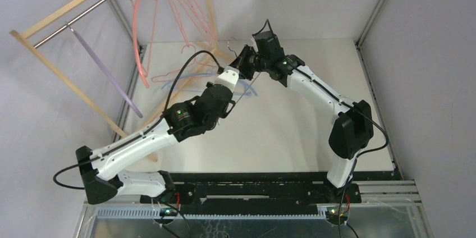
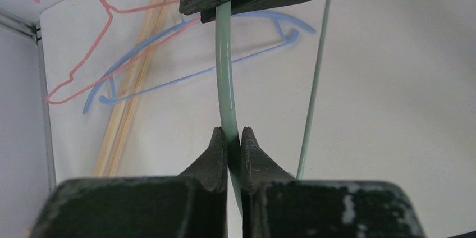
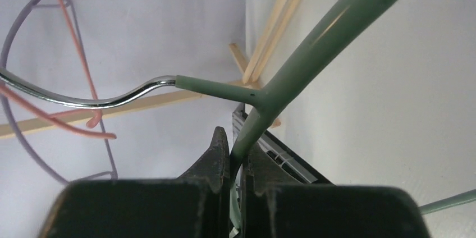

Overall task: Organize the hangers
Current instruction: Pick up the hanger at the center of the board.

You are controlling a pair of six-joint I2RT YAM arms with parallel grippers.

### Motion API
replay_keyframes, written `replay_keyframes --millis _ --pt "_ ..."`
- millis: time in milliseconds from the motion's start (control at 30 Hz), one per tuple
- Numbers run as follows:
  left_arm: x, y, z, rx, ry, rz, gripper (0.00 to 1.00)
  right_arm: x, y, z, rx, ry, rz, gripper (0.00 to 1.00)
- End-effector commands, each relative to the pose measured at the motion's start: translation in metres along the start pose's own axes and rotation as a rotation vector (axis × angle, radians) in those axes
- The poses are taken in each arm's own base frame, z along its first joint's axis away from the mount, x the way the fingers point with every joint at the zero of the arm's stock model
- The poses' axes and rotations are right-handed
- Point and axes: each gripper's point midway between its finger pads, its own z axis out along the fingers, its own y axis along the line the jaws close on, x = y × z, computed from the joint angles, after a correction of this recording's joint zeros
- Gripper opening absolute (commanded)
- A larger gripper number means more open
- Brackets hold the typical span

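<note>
A green hanger (image 2: 223, 69) with a metal hook (image 3: 84, 101) is held off the table between both arms. My left gripper (image 2: 234, 137) is shut on its curved arm. My right gripper (image 3: 236, 149) is shut on it just below the neck, where the hook stem joins. In the top view both wrists meet over the far middle of the table (image 1: 292, 131). A blue hanger (image 2: 185, 69) and a pink-red wire hanger (image 2: 95, 41) lie on the table by the rack's foot. A pink hanger (image 1: 139, 30), a lilac hanger (image 1: 104, 69) and wire hangers (image 1: 185, 2) hang on the rod.
The light wooden rack frame (image 1: 62, 75) with its metal rod (image 1: 84, 13) leans at the far left, one leg (image 2: 134, 81) crossing the table corner. Grey walls and metal posts (image 1: 373, 10) bound the table at the back and sides.
</note>
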Motion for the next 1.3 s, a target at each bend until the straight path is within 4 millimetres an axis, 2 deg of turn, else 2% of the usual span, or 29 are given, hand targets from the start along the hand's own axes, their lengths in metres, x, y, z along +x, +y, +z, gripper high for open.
replay_keyframes --millis 0,33,67,133,300,400,500,667,800,900,1067,1267 --pt "-0.032 -0.003 -0.026 0.122 -0.137 -0.073 0.14 -0.007 0.01 -0.009 -0.096 -0.053 -0.255 0.0" --pt "-0.031 -0.006 -0.029 0.151 -0.145 -0.079 0.31 -0.007 0.012 -0.014 -0.116 -0.058 -0.261 0.0" --pt "-0.031 -0.009 -0.032 0.183 -0.156 -0.091 0.39 -0.006 0.012 -0.018 -0.126 -0.058 -0.262 0.0" --pt "-0.033 -0.012 -0.039 0.252 -0.189 -0.146 0.46 -0.005 0.01 -0.027 -0.142 -0.06 -0.258 0.0" --pt "-0.038 -0.004 -0.046 0.354 -0.254 -0.3 0.74 -0.007 0.015 -0.04 -0.182 -0.071 -0.252 0.0" --pt "-0.037 -0.008 -0.045 0.381 -0.252 -0.291 0.82 -0.013 0.026 -0.044 -0.212 -0.092 -0.252 0.0" --pt "-0.038 -0.022 -0.045 0.439 -0.247 -0.313 0.88 -0.021 0.038 -0.045 -0.232 -0.12 -0.267 0.0" --pt "-0.037 -0.042 -0.043 0.524 -0.239 -0.366 0.9 -0.04 0.058 -0.042 -0.271 -0.174 -0.279 0.0" --pt "-0.022 -0.049 -0.036 0.534 -0.199 -0.362 0.89 -0.049 0.083 -0.045 -0.332 -0.184 -0.264 0.0" --pt "-0.008 -0.048 -0.027 0.5 -0.181 -0.355 0.89 -0.047 0.098 -0.052 -0.368 -0.17 -0.259 0.0" --pt "0.001 -0.042 -0.012 0.43 -0.173 -0.365 0.89 -0.037 0.108 -0.069 -0.391 -0.148 -0.249 0.0" --pt "-0.017 -0.023 -0.014 0.36 -0.253 -0.37 0.9 -0.029 0.102 -0.091 -0.373 -0.168 -0.267 0.0"
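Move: The right hand, just shut on the green hanger beside its neck, has free rod between the thick pink and purple hangers about 29 cm left, 2 cm ahead and some 25 cm above. The thick pink hanger's hook is roughly 23 cm left and 11 cm ahead; the blue hanger lies some 15 cm left, 7 cm ahead and 26 cm below. For the left hand, also pinching the green hanger, that hanger's middle is about 10 cm ahead and 4 cm right, level. Backing off with its fingers opening wide, the left hand first rises about 4 cm, then sinks and draws to the right, rolling some 30 degrees so its left side drops; its grip on the green hanger ends. The right hand keeps its pinch beside the neck, dips slightly back and right, then lifts about 12 cm, easing forward and tipping its fingers up some 20 degrees. ##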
